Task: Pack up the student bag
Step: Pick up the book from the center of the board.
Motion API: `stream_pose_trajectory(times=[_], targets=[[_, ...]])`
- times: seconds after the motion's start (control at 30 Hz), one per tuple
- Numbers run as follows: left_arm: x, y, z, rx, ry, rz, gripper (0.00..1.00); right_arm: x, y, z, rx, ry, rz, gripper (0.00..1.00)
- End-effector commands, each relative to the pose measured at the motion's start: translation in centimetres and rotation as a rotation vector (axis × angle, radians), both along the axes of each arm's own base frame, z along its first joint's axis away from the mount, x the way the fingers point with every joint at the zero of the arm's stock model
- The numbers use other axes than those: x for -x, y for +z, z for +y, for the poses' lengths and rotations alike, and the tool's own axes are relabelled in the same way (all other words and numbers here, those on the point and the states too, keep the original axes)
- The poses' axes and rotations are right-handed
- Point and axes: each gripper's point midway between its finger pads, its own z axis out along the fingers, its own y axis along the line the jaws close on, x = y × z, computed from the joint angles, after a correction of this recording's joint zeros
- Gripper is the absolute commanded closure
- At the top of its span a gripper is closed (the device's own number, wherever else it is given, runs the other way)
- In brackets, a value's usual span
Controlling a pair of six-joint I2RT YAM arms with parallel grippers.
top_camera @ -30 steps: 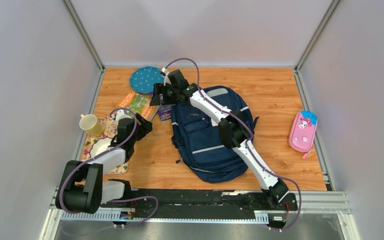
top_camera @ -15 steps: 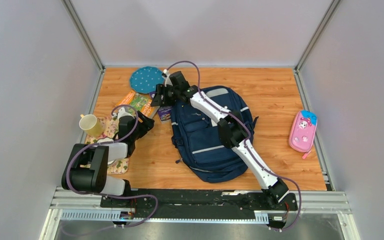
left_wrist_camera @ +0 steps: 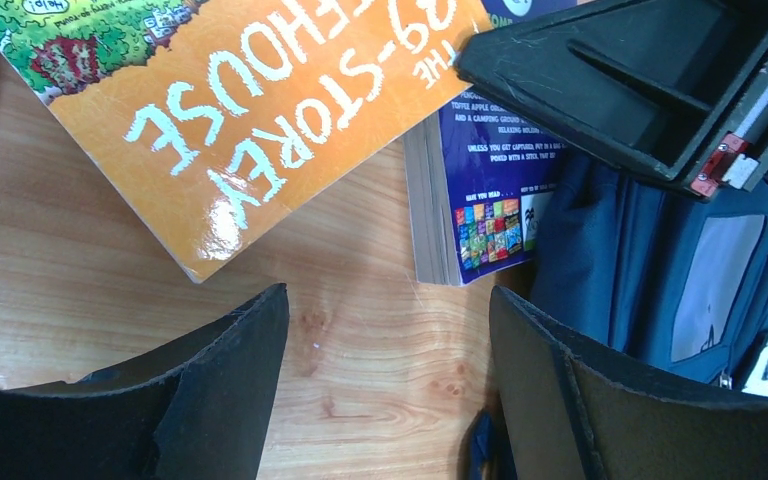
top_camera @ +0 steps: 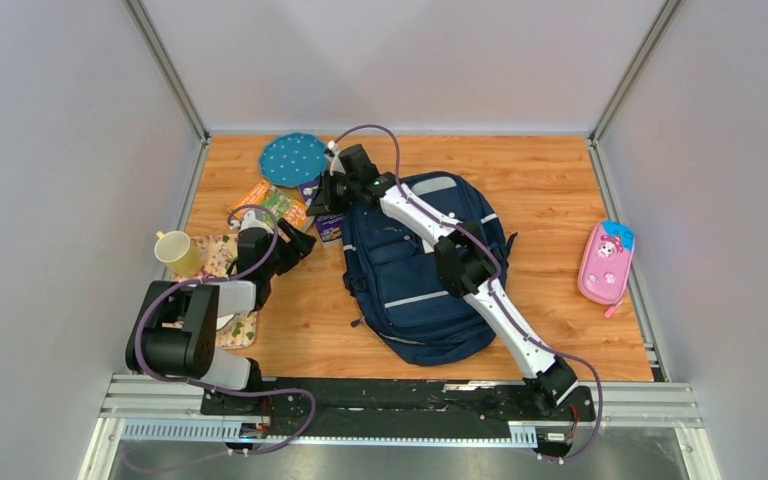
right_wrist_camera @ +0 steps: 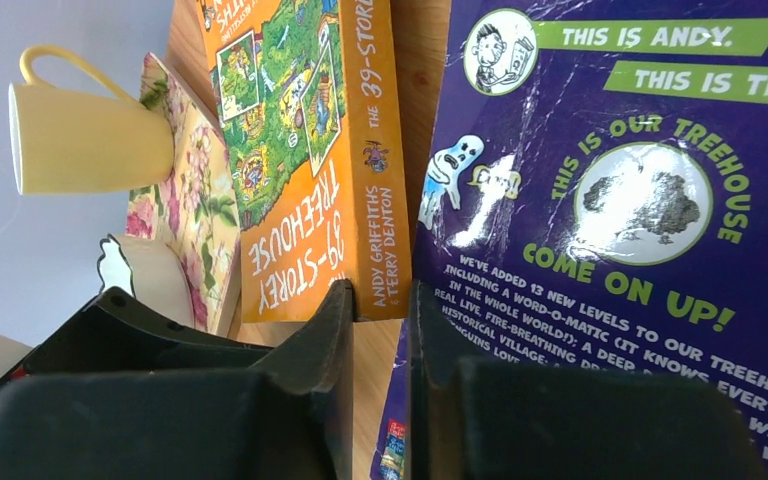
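Note:
The navy student bag [top_camera: 410,290] lies flat mid-table; its edge shows in the left wrist view [left_wrist_camera: 660,270]. A purple book [top_camera: 329,228] lies against its left side, also seen in the wrist views [left_wrist_camera: 485,190] [right_wrist_camera: 620,200]. An orange book [top_camera: 275,203] [left_wrist_camera: 260,110] [right_wrist_camera: 305,150] lies left of it. My right gripper [top_camera: 318,200] [right_wrist_camera: 380,300] reaches over the bag and sits at the purple book's left edge. Its jaws are nearly together, with wood showing in the slit. My left gripper [top_camera: 298,245] [left_wrist_camera: 390,300] is open and empty over bare wood just near of both books.
A yellow mug [top_camera: 178,250] [right_wrist_camera: 80,135] stands on a floral mat [top_camera: 222,258] at the left edge. A round blue dotted cloth [top_camera: 292,158] lies at the back. A pink pencil case [top_camera: 605,262] lies at the right edge. Grey walls enclose the table.
My left arm has swung and pushed its open gripper forward toward the books. My right gripper has shifted slightly over the purple book.

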Motion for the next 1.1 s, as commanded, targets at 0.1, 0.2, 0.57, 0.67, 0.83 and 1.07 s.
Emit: stream_pose_trajectory(times=[0.1,0.2,0.57,0.67,0.83,1.07], targets=[[-0.3,3.8,-0.2,0.0,-0.037,-0.121,0.2,0.1,0.7,-0.9,0.025,-0.043,0.006,1.0],[0.1,5.7,0.0,-0.012,-0.033,-0.167,0.2,-0.4,4.3,-1.4,-0.006,-0.054,-0.043,1.0],[1.7,12.0,2.1,-0.099,0.043,-0.251,0.2,0.9,15.2,-5.0,-0.089,-0.104,-0.149,1.0],[2.2,12.0,2.1,-0.084,0.051,-0.245,0.19,1.7,17.6,-5.9,-0.105,-0.107,-0.174,1.0],[3.0,12.3,1.5,-0.037,0.037,-0.257,0.19,3.4,20.5,-7.6,-0.111,-0.11,-0.193,1.0],[4.7,12.6,-0.4,0.072,-0.038,-0.259,0.19,7.7,21.4,-15.0,-0.007,-0.236,-0.193,1.0]])
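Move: At the right fingertips, already shut on its near right corner, is the orange treehouse book; its middle lies some 8 cm to the left, about level ahead and 1 cm lower. The purple book's middle is about 2 cm ahead and 3 cm right, roughly 2 cm below. From the same hand the backpack's middle lies 26 cm right and 13 cm back, the blue round plate 13 cm ahead and 4 cm left. From the left hand the orange book lies about 9 cm ahead and 6 cm left. Keeping its pinch on the spine end of the orange book, the right hand lifts it some 15 cm, then also carries it about 11 cm right and 5 cm back towards the backpack, turning slightly clockwise. The open left hand holds nothing; it rises about 12 cm, fingers tipping up some 15 degrees, and draws back a little. ##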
